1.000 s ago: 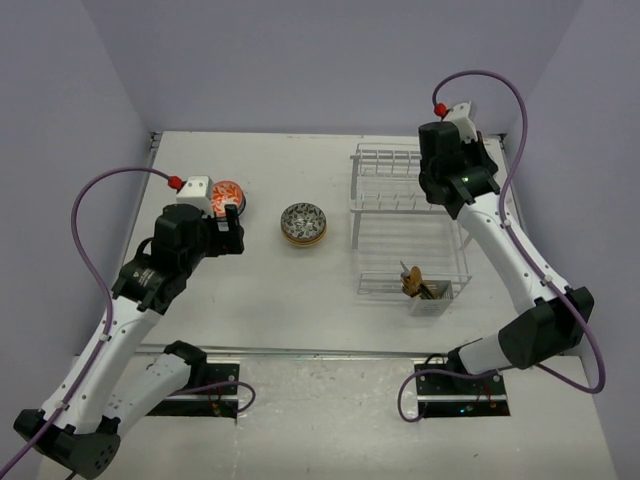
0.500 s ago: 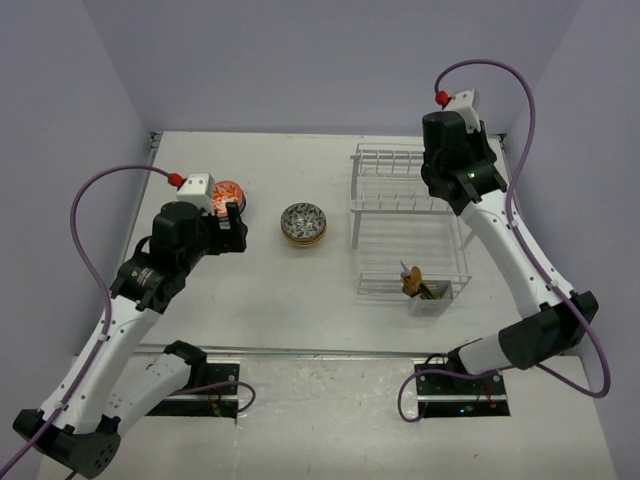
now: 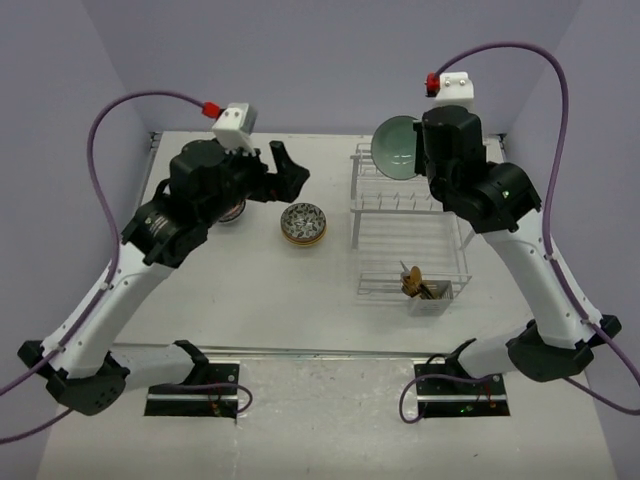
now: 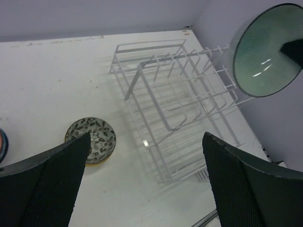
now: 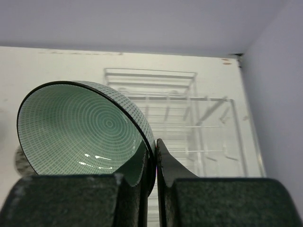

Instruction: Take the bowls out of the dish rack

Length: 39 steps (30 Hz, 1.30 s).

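My right gripper (image 5: 155, 149) is shut on the rim of a pale teal bowl (image 5: 85, 127) with fine ring lines inside. It holds the bowl tilted in the air above the back left of the white wire dish rack (image 3: 410, 225). The same bowl (image 3: 397, 147) shows from above, and again at the right of the left wrist view (image 4: 267, 49). My left gripper (image 3: 288, 170) is open and holds nothing. It hangs high over the table near a dark leaf-patterned bowl (image 3: 303, 223) that sits on the table.
A small cutlery caddy (image 3: 430, 292) with utensils stands at the rack's near right corner. A sliver of another bowl (image 4: 1, 144) shows at the left edge of the left wrist view, under the left arm. Walls close off the back and both sides.
Both arms have risen. The right gripper has lifted the teal bowl up out of the rack. The left gripper has left the red-orange bowl and moved up and right.
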### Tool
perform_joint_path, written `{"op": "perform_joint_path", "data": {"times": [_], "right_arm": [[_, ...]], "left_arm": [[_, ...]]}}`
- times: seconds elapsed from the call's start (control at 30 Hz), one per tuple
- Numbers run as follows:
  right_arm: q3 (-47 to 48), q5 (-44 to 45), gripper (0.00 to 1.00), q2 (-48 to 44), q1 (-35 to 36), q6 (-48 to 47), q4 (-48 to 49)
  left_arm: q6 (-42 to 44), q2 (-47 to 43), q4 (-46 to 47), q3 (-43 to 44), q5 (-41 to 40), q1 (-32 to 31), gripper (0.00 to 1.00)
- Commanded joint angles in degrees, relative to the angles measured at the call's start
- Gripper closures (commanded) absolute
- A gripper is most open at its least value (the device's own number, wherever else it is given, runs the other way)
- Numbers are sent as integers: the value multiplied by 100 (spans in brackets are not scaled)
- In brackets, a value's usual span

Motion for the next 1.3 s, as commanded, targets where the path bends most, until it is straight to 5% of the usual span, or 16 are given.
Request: {"op": "perform_joint_path", "data": {"times": [0.0,0.13,0.37,0.7,0.9,1.27], "right_arm": [[531,-902,100,258,246,914,-300],[321,-1545,100,224,483,1135,-37],[-110,-1511,100,109,756,1390,271],[-128,-755,100,592,765,1241,289],[285,-1228,100,943,783,1364,263],[312,-1554,100,856,888,1496,456]], "left_arm": [[-202,763,-99,748,-1021,-536,0],[-377,1134,-153,1118,-1331,-686,1],[-439,1521,-65,1207,-1366,-862,25],[-483,1188,-197,1101,-1963,-897,21],[-474,993,-109,969,-1788,-888,23],[-334,1978,-759,1452,-2104,-888,54]]}}
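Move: The green bowl, held by its rim in the right gripper, has its middle some 22 cm right of the open left gripper, about 5 cm ahead and 3 cm higher. The patterned bowl stack is 7 cm ahead of the left gripper, the orange bowl stack 12 cm ahead and 17 cm left, both some 37 cm below. From the right gripper, the left gripper is 27 cm left, 4 cm back and 3 cm lower, the rack's top tier 8 cm ahead, 2 cm right, 22 cm below. Carry the green bowl about 14 cm left and some 8 cm down with the right gripper still shut on its rim, swinging that hand counter-clockwise, clear of the rack to the left gripper. Bring the left gripper right and forward, then ease it briefly back and up before going forward and down again, narrowing its fingers to about half open around the bowl's free rim. ##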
